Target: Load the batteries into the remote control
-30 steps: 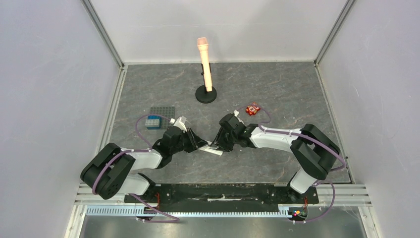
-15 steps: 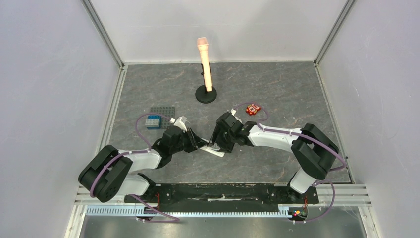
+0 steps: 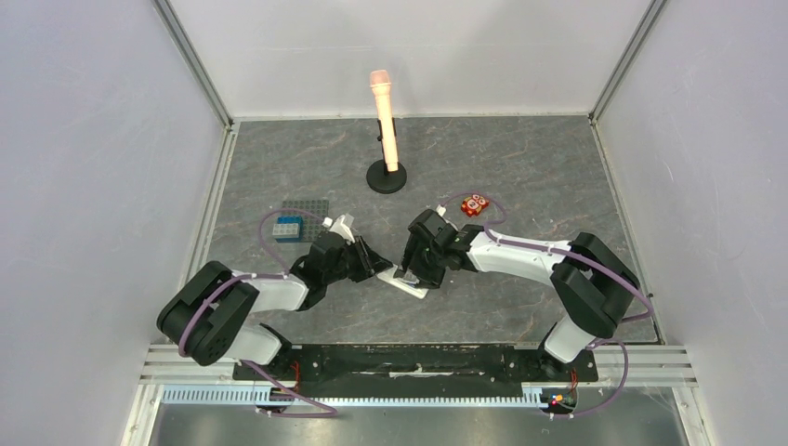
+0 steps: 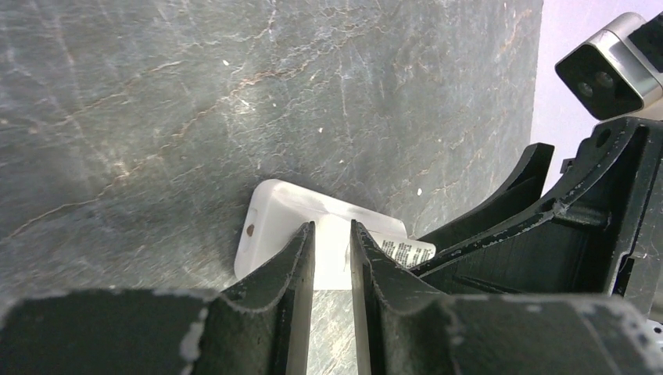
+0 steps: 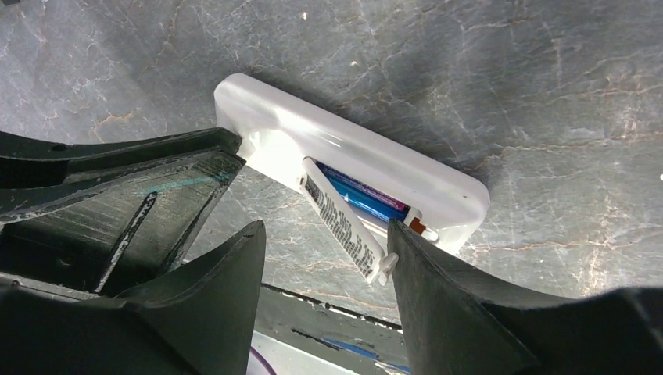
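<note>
The white remote control (image 5: 367, 168) is propped off the table with its back toward the right wrist camera. Its battery bay is uncovered, and blue batteries (image 5: 361, 198) lie inside. The labelled bay cover (image 5: 340, 226) hangs open, with its latch end against my right gripper's finger (image 5: 438, 297). My right gripper (image 5: 324, 234) is open around the cover and pinches nothing. My left gripper (image 4: 331, 228) is shut on the remote control (image 4: 270, 219) at its other end. From above, the remote control (image 3: 413, 284) lies between the left gripper (image 3: 379, 267) and the right gripper (image 3: 414, 269).
A peach microphone-shaped object on a black round stand (image 3: 385, 130) is at the back centre. A grey studded plate with a blue brick (image 3: 299, 221) sits left of the arms. A small red block (image 3: 475, 204) lies behind the right arm. A black rail (image 3: 418, 358) runs along the near edge.
My right gripper's jaws have spread apart from a narrower setting. Both wrists and the remote have shifted slightly to the right. The left grip is unchanged.
</note>
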### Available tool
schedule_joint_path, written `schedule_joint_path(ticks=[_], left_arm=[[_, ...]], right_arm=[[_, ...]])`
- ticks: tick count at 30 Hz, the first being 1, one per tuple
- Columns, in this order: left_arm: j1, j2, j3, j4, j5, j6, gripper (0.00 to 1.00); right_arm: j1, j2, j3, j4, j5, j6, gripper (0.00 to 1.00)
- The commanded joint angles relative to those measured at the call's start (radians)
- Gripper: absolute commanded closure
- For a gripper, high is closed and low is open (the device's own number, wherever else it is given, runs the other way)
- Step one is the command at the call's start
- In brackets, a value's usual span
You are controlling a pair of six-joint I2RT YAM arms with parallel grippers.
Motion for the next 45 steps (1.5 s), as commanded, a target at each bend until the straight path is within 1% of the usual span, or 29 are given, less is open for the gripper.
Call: schedule_joint_path(ticks=[1, 5, 14, 18, 21, 31, 35, 38, 45], left_arm=[[-0.003, 0.057, 0.001, 0.112, 0.052, -0.014, 0.71], [-0.003, 0.096, -0.023, 0.181, 0.078, -0.039, 0.71], [-0.003, 0.080, -0.027, 0.127, 0.033, -0.021, 0.73], [-0.004, 0.072, -0.026, 0.111, 0.022, -0.014, 0.73], [-0.003, 0.069, -0.027, 0.110, 0.020, -0.013, 0.73], [-0.003, 0.056, -0.025, 0.102, 0.016, -0.005, 0.74], [-0.003, 0.051, -0.026, 0.098, 0.016, -0.002, 0.74], [-0.003, 0.048, -0.023, 0.090, 0.015, 0.004, 0.74], [-0.003, 0.046, -0.021, 0.084, 0.013, 0.009, 0.74]], right_arm=[[-0.002, -0.022, -0.016, -0.118, -0.003, -0.002, 0.38], [-0.004, -0.025, -0.024, -0.116, -0.008, 0.002, 0.38], [-0.005, -0.075, -0.041, -0.133, -0.001, 0.012, 0.38], [-0.006, -0.095, -0.045, -0.140, 0.001, 0.015, 0.41], [-0.008, -0.104, -0.052, -0.140, 0.014, 0.015, 0.45], [-0.022, -0.090, -0.025, -0.138, 0.045, -0.015, 0.66], [-0.026, -0.081, -0.023, -0.112, 0.051, -0.029, 0.79], [-0.031, -0.072, -0.018, -0.100, 0.051, -0.038, 0.81], [-0.034, -0.071, -0.036, -0.070, 0.045, -0.025, 0.83]])
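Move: The battery cover lies skewed across the open compartment. Its middle is about 1 cm to the right of the right hand point and 1 cm below, level fore and aft, its loose end slanting back and right. The batteries are 2 cm to the right, level fore and aft, and the remote's middle is 1 cm to the right; both are about 2 cm lower. From the left gripper, the cover is some 4 cm to the right and 3 cm back. Sweep the open right gripper low over the remote, about 3 cm right and 2.5 cm back, then ease it 1.5 cm forward while closing the fingers most of the way, so that they come in around the cover's loose end. Keep the left fingers on the other end of the remote, letting them shift about 1 cm to the right. ##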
